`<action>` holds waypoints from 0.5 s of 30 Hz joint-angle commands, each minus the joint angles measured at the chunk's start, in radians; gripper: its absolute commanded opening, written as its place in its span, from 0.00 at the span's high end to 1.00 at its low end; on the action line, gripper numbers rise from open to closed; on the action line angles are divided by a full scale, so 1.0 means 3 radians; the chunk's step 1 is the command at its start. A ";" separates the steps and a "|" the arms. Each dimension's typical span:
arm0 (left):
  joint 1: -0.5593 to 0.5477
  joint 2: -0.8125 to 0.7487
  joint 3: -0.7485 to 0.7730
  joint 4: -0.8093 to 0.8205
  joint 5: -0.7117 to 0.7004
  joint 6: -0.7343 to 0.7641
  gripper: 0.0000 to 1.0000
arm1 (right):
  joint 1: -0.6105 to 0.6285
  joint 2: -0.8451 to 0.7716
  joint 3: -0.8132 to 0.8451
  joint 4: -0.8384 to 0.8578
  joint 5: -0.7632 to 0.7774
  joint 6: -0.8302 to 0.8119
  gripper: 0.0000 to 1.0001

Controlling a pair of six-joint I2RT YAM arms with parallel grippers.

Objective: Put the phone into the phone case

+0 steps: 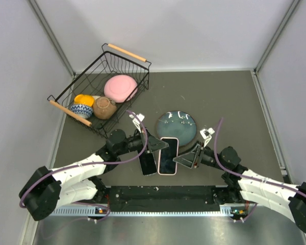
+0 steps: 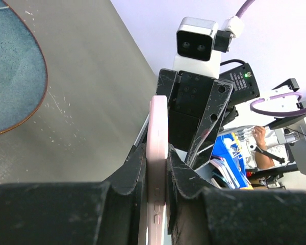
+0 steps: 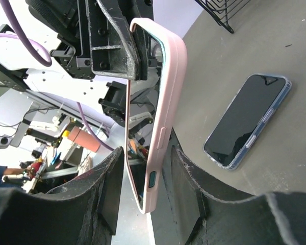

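A dark-screened phone [image 1: 168,155] sits inside a pink phone case [image 3: 168,92] and is held on edge above the table. My left gripper [image 2: 157,168] is shut on the case's two faces near its side buttons. My right gripper [image 3: 145,168] is open. Its fingers stand on either side of the case's lower end, with a gap on each side. In the top view the left gripper [image 1: 152,144] is left of the phone and the right gripper [image 1: 183,159] is right of it. A second dark phone in a clear case [image 3: 247,121] lies flat on the table.
A blue-green plate [image 1: 176,125] lies just behind the grippers. At the back left stands a black wire basket [image 1: 126,52] holding a pink plate [image 1: 120,88], a brown pot and small bowls. Grey walls enclose the dark table.
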 commanded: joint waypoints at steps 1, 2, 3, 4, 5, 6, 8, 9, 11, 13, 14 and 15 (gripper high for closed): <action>0.0019 0.0015 0.0060 0.0495 -0.0050 -0.0147 1.00 | 0.0022 0.0131 -0.0161 0.0329 -0.0043 0.0006 0.62; 0.0019 0.0021 0.0060 0.0500 -0.0065 -0.0157 1.00 | 0.0017 0.0157 -0.0161 0.0410 -0.0048 0.0031 0.64; 0.0019 0.0026 0.0055 0.0516 -0.0080 -0.0157 1.00 | 0.0022 0.0213 -0.0161 0.0467 -0.0053 0.0052 0.67; 0.0019 0.0026 0.0055 0.0516 -0.0090 -0.0157 1.00 | 0.0022 0.0224 -0.0176 0.0543 -0.0033 0.0052 0.80; 0.0019 0.0026 0.0050 0.0516 -0.0096 -0.0157 1.00 | 0.0022 0.0239 -0.0227 0.0681 0.0002 0.0082 0.87; 0.0019 0.0026 0.0055 0.0496 -0.0096 -0.0147 1.00 | 0.0022 0.0244 -0.0248 0.0728 0.0038 0.0113 0.93; 0.0029 0.0026 0.0065 0.0445 -0.0035 -0.0101 0.91 | 0.0022 0.0229 -0.0278 0.0744 0.0125 0.0179 1.00; 0.0034 0.0016 0.0060 0.0414 -0.0009 -0.0081 0.80 | 0.0022 0.0178 -0.0284 0.0728 0.0156 0.0210 1.00; 0.0045 -0.0041 0.0014 0.0301 0.0002 -0.0024 0.60 | 0.0022 0.0091 -0.0284 0.0683 0.0248 0.0251 1.00; 0.0045 -0.0107 -0.0047 0.0174 0.0002 0.0027 0.59 | 0.0022 -0.0082 -0.0238 0.0489 0.0319 0.0226 1.00; 0.0045 -0.0117 -0.0058 0.0148 0.0012 0.0037 0.60 | 0.0022 -0.0164 -0.0217 0.0387 0.0340 0.0200 1.00; 0.0045 -0.0123 -0.0073 0.0148 0.0088 0.0057 0.60 | 0.0022 -0.0236 -0.0192 0.0143 0.0360 0.0165 1.00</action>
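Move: Just inside the right hand's open fingers is the right long edge of the pink phone case with its phone; its middle is about 4 cm to the left, 2 cm ahead and 1 cm above. The left hand still pinches this case by the other edge, its middle some 4 cm back, 2 cm right and 2 cm lower. On the table 12 cm below the right hand, the clear-cased phone lies 12 cm left and 2 cm ahead, the plate 19 cm ahead and 2 cm right. Taking over the grip, the right fingers close from nearly half open and pinch the right long edge of the pink phone case, below its side buttons. Once they are shut, the left fingers open to about twice their gap, staying around the left edge. Both hands otherwise barely travel, easing up and forward by under 1 cm. ##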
